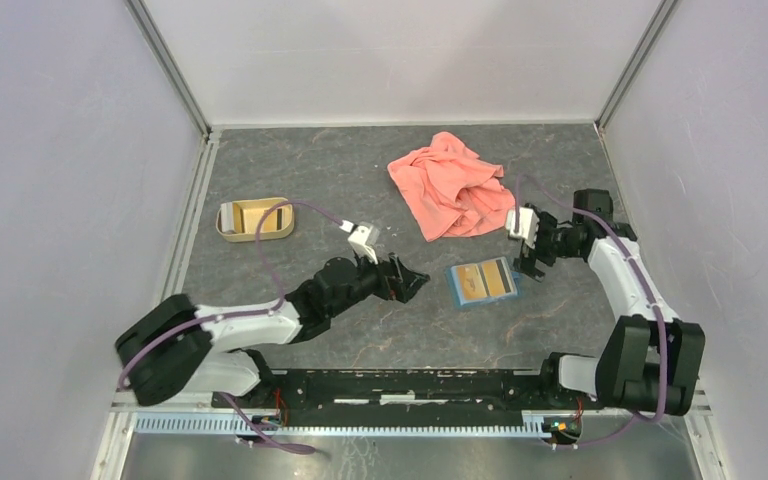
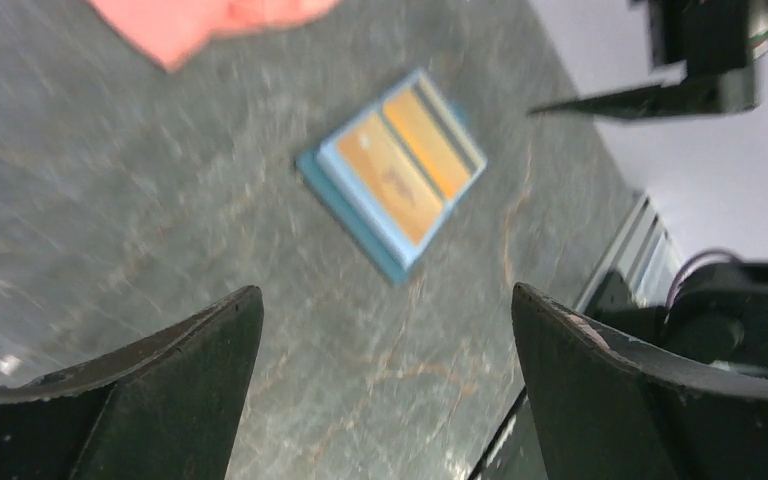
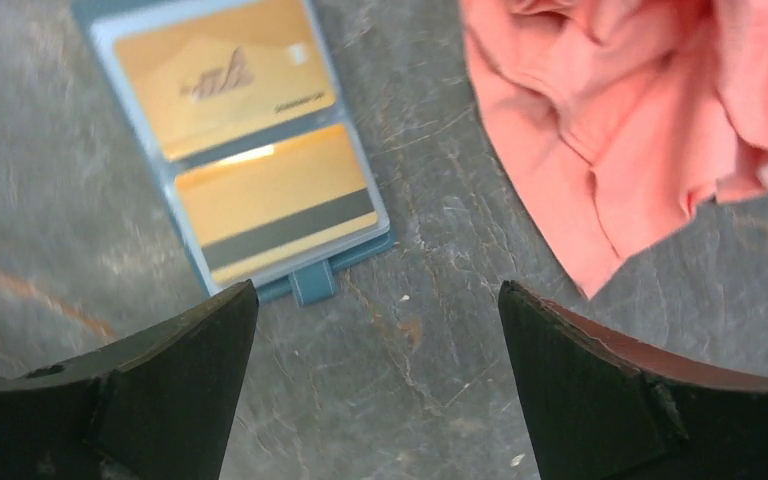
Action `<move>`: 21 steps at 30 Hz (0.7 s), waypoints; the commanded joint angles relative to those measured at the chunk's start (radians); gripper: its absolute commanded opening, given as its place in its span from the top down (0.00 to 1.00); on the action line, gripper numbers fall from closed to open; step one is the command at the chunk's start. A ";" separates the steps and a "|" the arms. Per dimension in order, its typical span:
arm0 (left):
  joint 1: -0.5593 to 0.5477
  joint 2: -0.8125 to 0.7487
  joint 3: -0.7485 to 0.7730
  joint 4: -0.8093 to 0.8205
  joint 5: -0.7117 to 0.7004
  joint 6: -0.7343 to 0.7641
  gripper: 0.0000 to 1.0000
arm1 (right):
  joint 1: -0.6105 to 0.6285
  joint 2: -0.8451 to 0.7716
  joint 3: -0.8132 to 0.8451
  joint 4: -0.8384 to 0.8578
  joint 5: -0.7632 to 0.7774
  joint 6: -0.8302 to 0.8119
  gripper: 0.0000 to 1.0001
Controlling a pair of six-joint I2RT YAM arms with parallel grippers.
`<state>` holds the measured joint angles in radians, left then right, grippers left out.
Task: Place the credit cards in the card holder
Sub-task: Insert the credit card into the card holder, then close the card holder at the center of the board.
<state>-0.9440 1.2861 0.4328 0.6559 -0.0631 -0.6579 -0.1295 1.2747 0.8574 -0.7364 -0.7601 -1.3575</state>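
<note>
The card holder (image 1: 454,287) lies open and flat on the table, between my two grippers. Two orange-gold credit cards sit in its light-blue inner pockets: one with a dark stripe (image 3: 275,205), one showing a printed face (image 3: 225,80). In the top view the cards (image 1: 484,281) fill most of the holder. My left gripper (image 1: 412,279) is open just left of the holder, with nothing between its fingers. My right gripper (image 1: 532,262) is open just right of it, near the holder's snap tab (image 3: 312,284), and also empty. The left wrist view shows the holder (image 2: 345,215) ahead of the left gripper (image 2: 385,295), blurred.
A crumpled salmon-pink cloth (image 1: 452,185) lies behind the holder, close to the right gripper (image 3: 375,290); its edge (image 3: 640,120) is beside my right finger. A tan oval tray (image 1: 255,220) stands at the back left. White walls enclose the table.
</note>
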 commanded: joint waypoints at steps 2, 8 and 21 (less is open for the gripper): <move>-0.001 0.168 0.054 0.120 0.160 -0.164 0.01 | -0.035 0.196 0.163 -0.390 0.041 -0.640 0.08; -0.001 0.268 0.052 0.207 0.198 -0.228 0.05 | -0.038 0.328 0.181 -0.398 0.045 -0.664 0.26; -0.001 0.342 0.062 0.238 0.222 -0.249 0.05 | -0.024 0.476 0.197 -0.322 0.094 -0.532 0.44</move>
<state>-0.9440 1.6115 0.4656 0.8299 0.1387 -0.8688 -0.1570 1.7287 1.0397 -1.0794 -0.6945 -1.9156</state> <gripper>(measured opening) 0.952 0.569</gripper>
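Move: The opened card holder, with two cards in its clear pockets, lies some 8 cm to the right hand's left, about 3 cm nearer the base and 9 cm lower. Its striped card is about 5 cm left and 2 cm back of that hand. The pink cloth's middle is roughly 21 cm ahead and 16 cm left. From the left hand, the holder is about 17 cm right, 5 cm ahead and 12 cm down. Towards the card holder's clasp-tab edge the right hand sinks about 7.5 cm, easing slightly back and right, while it turns some 20 degrees counter-clockwise to square up with that edge; its fingers narrow from wide open to just over half, with no grip seen. The left hand, fingers staying wide, drops about 6 cm and moves some 4 cm right and a little back towards the holder's left edge, tipping down about 15 degrees. ##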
